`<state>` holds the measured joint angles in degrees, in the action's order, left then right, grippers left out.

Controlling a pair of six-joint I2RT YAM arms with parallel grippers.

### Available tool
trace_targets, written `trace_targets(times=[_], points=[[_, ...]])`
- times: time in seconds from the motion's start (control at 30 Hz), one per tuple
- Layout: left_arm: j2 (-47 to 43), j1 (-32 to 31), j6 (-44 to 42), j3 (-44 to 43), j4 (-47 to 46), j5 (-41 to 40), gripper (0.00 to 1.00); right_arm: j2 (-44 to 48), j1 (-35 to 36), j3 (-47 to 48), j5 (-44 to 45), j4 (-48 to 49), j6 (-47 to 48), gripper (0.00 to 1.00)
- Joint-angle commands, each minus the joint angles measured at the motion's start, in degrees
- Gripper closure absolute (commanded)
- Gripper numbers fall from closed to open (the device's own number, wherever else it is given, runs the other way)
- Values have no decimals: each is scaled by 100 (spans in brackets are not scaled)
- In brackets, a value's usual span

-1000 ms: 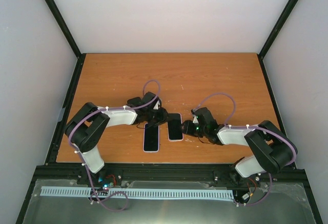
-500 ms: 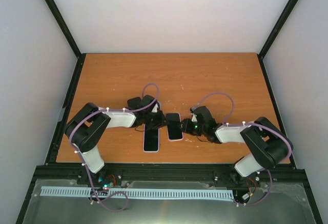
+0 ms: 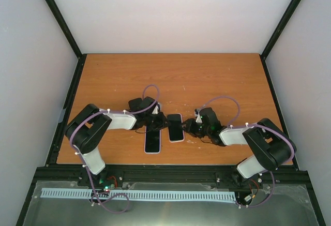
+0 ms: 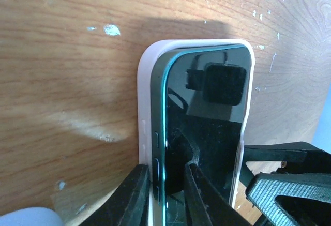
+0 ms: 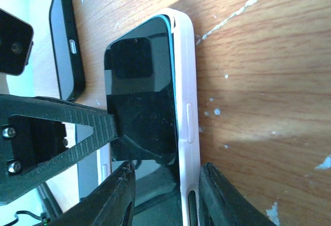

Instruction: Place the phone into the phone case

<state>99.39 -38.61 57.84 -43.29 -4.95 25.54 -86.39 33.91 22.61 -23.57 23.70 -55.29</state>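
Observation:
The phone (image 3: 175,127) is dark-screened with a teal edge and lies in the pale pink phone case (image 3: 181,129) on the table, between my two grippers. In the left wrist view the phone (image 4: 181,81) has its left teal edge riding above the case (image 4: 145,107) wall. My left gripper (image 4: 164,171) is shut on that edge, one finger outside the case and one on the screen. My right gripper (image 5: 166,171) straddles the opposite side, one finger on the phone (image 5: 139,91) and one against the case (image 5: 186,81) wall.
A second dark phone (image 3: 152,140) lies just left of the first, close beside my left gripper (image 3: 161,125), and shows at the upper left as the second phone (image 5: 64,45). Bare orange-brown table (image 3: 181,76) stretches behind, with white walls around it.
My left gripper has come down to the phone's left edge and closed on it. The right gripper has stayed on the right edge with barely any shift.

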Motion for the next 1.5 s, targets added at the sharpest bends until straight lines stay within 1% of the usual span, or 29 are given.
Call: trace_targets(times=[0.0,0.23,0.47,0.57,0.7,0.8,0.93,1.1,1.17,1.23,1.37,1.47], points=[[-72,-85,60,75,-109,237,80,4,106,-9,-928,1237,-471,66],[-188,-85,91,211,-85,164,76,-11,103,-120,-1105,1707,-769,66],[-263,-84,114,264,-85,174,70,-295,99,-235,-1236,2286,-1106,65],[-289,-85,114,271,-85,171,70,-445,105,-225,-1250,2344,-1134,64],[-317,-85,131,285,-85,171,70,-699,99,-232,-1404,2741,-1308,65],[-343,-83,140,298,-94,171,70,-746,101,-201,-1321,2530,-1229,68],[-418,-84,178,325,-101,179,69,-763,98,-186,-1115,2159,-980,78],[-591,-85,227,361,-117,216,61,-757,98,-210,-1029,2010,-796,85],[-681,-85,231,359,-123,264,57,-749,98,-235,-1086,2074,-811,88],[-790,-85,215,321,-65,261,47,-717,94,-263,-1156,2199,-853,90],[-1139,-69,83,192,230,115,38,-436,98,-322,-1261,2330,-866,91],[-1567,12,-6,104,528,30,24,-92,98,-350,-1313,2195,-804,91]])
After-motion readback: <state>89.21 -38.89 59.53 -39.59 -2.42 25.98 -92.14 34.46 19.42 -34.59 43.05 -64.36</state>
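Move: The phone, partly in the pink case, lies between the hands: its middle is about 4 cm right and 1 cm back of the left hand point, 4 cm left of and level with the right one, and 1-2 cm below both. From the left hand, the lavender-cased phone is 8 cm left and 7 cm back, the black-cased phone 17 cm left and 10 cm ahead. Right hand goes about 3 cm left, pinching the case's right edge; left hand opens, rising some 3.5 cm. ##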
